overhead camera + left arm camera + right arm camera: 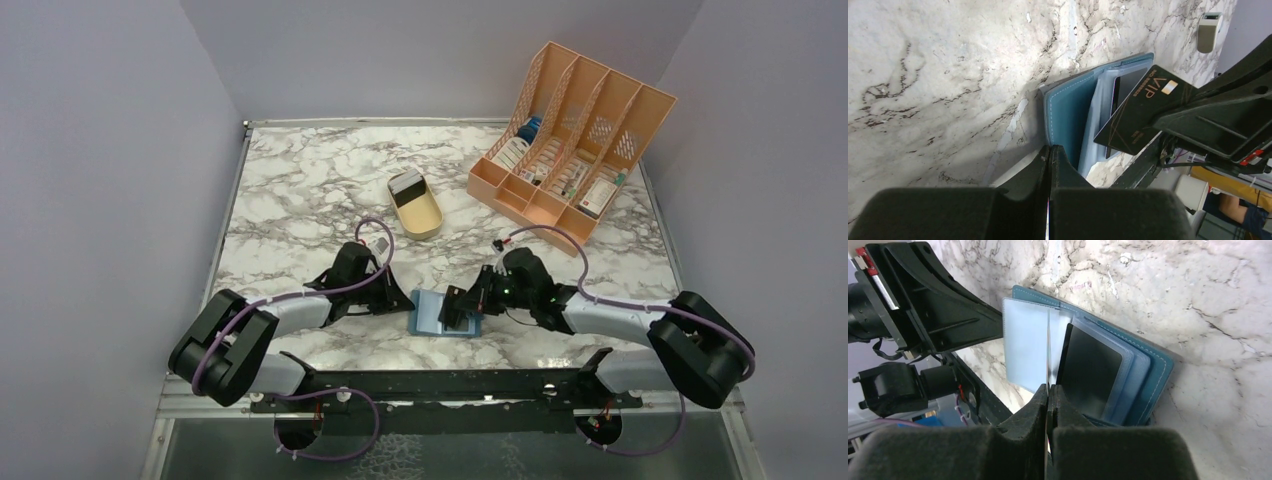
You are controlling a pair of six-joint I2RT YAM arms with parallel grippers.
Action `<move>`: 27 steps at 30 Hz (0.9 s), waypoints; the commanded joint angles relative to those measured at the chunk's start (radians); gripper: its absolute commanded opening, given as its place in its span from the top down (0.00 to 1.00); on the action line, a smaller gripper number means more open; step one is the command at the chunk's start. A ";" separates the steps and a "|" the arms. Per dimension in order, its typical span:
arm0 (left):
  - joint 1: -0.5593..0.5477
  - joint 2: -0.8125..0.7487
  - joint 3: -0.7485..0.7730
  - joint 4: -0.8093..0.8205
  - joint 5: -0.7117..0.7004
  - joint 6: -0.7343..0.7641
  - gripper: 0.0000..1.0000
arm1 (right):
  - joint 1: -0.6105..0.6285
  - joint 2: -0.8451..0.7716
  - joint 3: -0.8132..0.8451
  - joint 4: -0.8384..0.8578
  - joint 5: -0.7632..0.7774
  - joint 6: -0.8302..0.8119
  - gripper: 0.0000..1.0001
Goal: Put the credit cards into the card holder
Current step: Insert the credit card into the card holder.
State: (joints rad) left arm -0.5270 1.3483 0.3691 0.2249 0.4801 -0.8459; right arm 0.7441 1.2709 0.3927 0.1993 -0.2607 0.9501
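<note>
The card holder [428,318] lies open on the marble between the two arms, teal back [1065,115] down and pale blue pockets [1025,347] up. My right gripper [1048,387] is shut on a black credit card [1140,115] with gold VIP lettering, held tilted over the pockets. In the right wrist view this card shows edge-on. A second dark card [1090,370] sits in a pocket. At the holder's left edge my left gripper [1050,148] is shut, its tips against the teal cover and nothing visible between them. From above, the two grippers [398,300] [458,312] flank the holder.
A tan oval tray [415,205] with a small pale item at its far end stands behind the holder. An orange slotted file rack [570,140] holding several items stands at the back right. Grey walls enclose the table.
</note>
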 commanded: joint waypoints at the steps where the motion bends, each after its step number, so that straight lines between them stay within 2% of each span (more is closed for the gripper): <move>1: -0.009 -0.028 -0.020 0.031 0.007 -0.023 0.97 | -0.005 0.048 0.039 0.107 -0.081 -0.003 0.99; 10: -0.009 -0.071 -0.015 -0.015 0.003 -0.026 0.71 | -0.005 0.099 0.071 -0.032 -0.046 -0.059 0.99; 17: -0.009 -0.136 0.005 -0.060 -0.015 -0.007 0.57 | -0.005 0.064 0.103 -0.147 0.004 -0.102 0.99; 22: -0.008 -0.120 0.003 -0.010 0.026 -0.006 0.50 | -0.005 0.058 0.127 -0.192 0.011 -0.124 0.99; 27: -0.008 -0.078 -0.002 0.022 0.052 0.000 0.48 | -0.005 0.084 0.139 -0.196 -0.014 -0.130 0.99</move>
State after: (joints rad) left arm -0.5323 1.2385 0.3531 0.2001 0.4870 -0.8608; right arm 0.7441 1.3464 0.5064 0.0441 -0.2867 0.8516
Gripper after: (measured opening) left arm 0.514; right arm 0.013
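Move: The mouth of the pocket in the card holder's left page lies about 7 cm to the right hand's left, 1 cm back and 4 cm below; the right hand already holds the black VIP card. The filled right page is some 3 cm left of that hand, 1 cm back and 4 cm down; the beige tray is 22 cm ahead and 13 cm left. From the left hand, the pocket mouth is about 6 cm right, 1 cm back and 2 cm below. Edging left about 1 cm and then mostly back again while sinking 1 cm, the right hand keeps its pinch on the card, rolls its left side down and turns slightly counter-clockwise, bringing the leading edge to the left page's pocket mouth. The left hand's shut fingers open halfway, come free of the left page's outer edge and rise 2 cm, ending on either side of it. ##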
